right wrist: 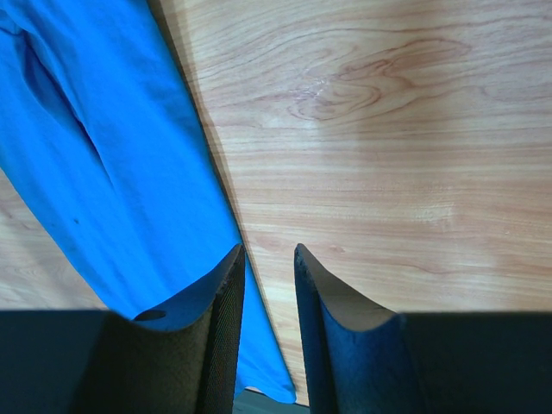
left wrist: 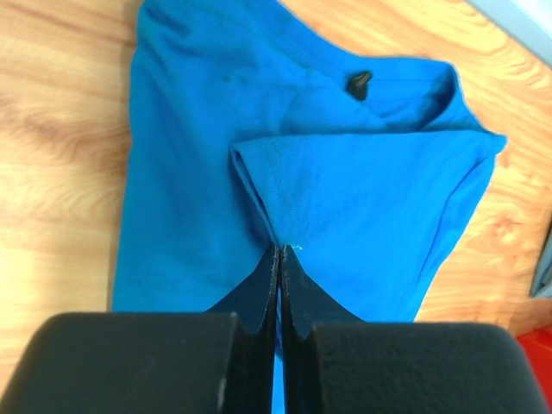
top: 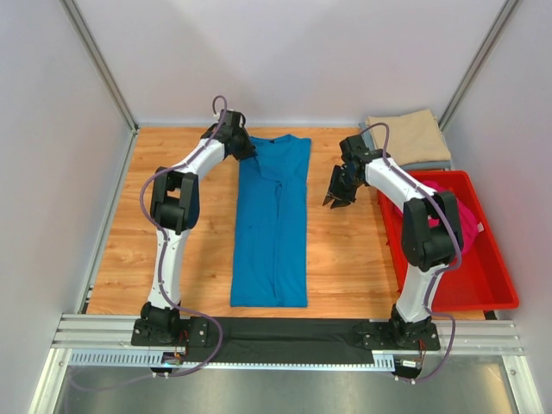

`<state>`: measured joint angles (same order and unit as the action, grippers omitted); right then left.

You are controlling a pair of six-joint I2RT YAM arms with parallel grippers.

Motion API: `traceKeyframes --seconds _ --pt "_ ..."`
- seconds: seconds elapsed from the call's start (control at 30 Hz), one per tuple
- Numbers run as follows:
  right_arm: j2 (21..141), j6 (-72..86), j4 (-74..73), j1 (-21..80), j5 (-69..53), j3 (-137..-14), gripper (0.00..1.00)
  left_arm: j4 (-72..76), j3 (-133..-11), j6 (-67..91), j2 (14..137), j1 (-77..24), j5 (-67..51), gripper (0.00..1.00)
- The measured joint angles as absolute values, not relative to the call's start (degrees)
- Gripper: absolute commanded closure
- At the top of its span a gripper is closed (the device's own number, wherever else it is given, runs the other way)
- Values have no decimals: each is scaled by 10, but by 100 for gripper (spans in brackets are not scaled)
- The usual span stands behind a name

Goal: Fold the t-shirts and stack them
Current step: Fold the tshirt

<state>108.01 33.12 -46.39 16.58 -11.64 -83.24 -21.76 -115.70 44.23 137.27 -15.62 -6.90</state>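
A bright blue t-shirt (top: 272, 224) lies as a long narrow strip down the middle of the table, collar at the far end. My left gripper (top: 244, 148) is at its far left corner, shut on a pinched fold of the blue cloth (left wrist: 345, 190), which gathers into the fingertips. My right gripper (top: 336, 197) hovers open just right of the shirt, over bare wood beside the blue edge (right wrist: 103, 155), with nothing between its fingers (right wrist: 226, 285). A folded tan t-shirt (top: 407, 136) rests on a grey-blue one (top: 427, 165) at the far right. A magenta t-shirt (top: 470, 217) lies in the bin.
The red plastic bin (top: 483, 285) stands along the right side of the wooden table (top: 354, 259), close to the right arm. White walls with metal posts close in the back and sides. A black strip and metal rails run along the near edge.
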Motion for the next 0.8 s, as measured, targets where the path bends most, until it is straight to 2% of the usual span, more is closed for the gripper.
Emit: traceKeyframes --seconds 0.1,0.2,0.23,0.27,0.47,0.67,0.8 --pt "1076 331 -464 166 -116 -828 69 -239 -1168 442 1374 -156 -67 97" --pt "1071 331 -464 166 -116 -825 69 -252 -1182 439 1375 -156 -68 82" --pt "1070 331 -465 166 -116 -825 69 -255 -1185 437 1375 -156 -68 72" --pt "1068 331 -464 166 -116 -825 69 -256 -1186 433 1375 -156 -68 69" --pt "1059 327 -465 166 -120 -825 68 -284 -1175 423 1366 -156 -63 64" --pt "1036 325 -460 166 -144 -798 67 -272 -1013 399 1252 -156 -88 62" --pt "992 326 -458 170 -145 -756 67 -236 -991 381 1230 -156 -129 63"
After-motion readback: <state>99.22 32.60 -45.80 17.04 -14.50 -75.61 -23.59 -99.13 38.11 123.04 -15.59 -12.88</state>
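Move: The left hand's shut fingertips are at a folded edge of blue cloth on the upper part of the t-shirt, about 1 cm below the hand. The shirt's middle lies some 20 cm back and 7 cm right, about 2 cm down; its collar is roughly 9 cm ahead, 7 cm right. From the right hand, the shirt's middle is about 15 cm left, 2 cm ahead and 4 cm below, the red bin some 31 cm right and 10 cm back. Almost in place at first, the left hand opens its shut fingers to over a third of their range, letting go of the cloth fold. It then draws back about 7 cm over the shirt towards its middle, ending some 2 cm higher. The half-open right hand rises a little and then pulls back about 3 cm over bare table, off the shirt's right side. ##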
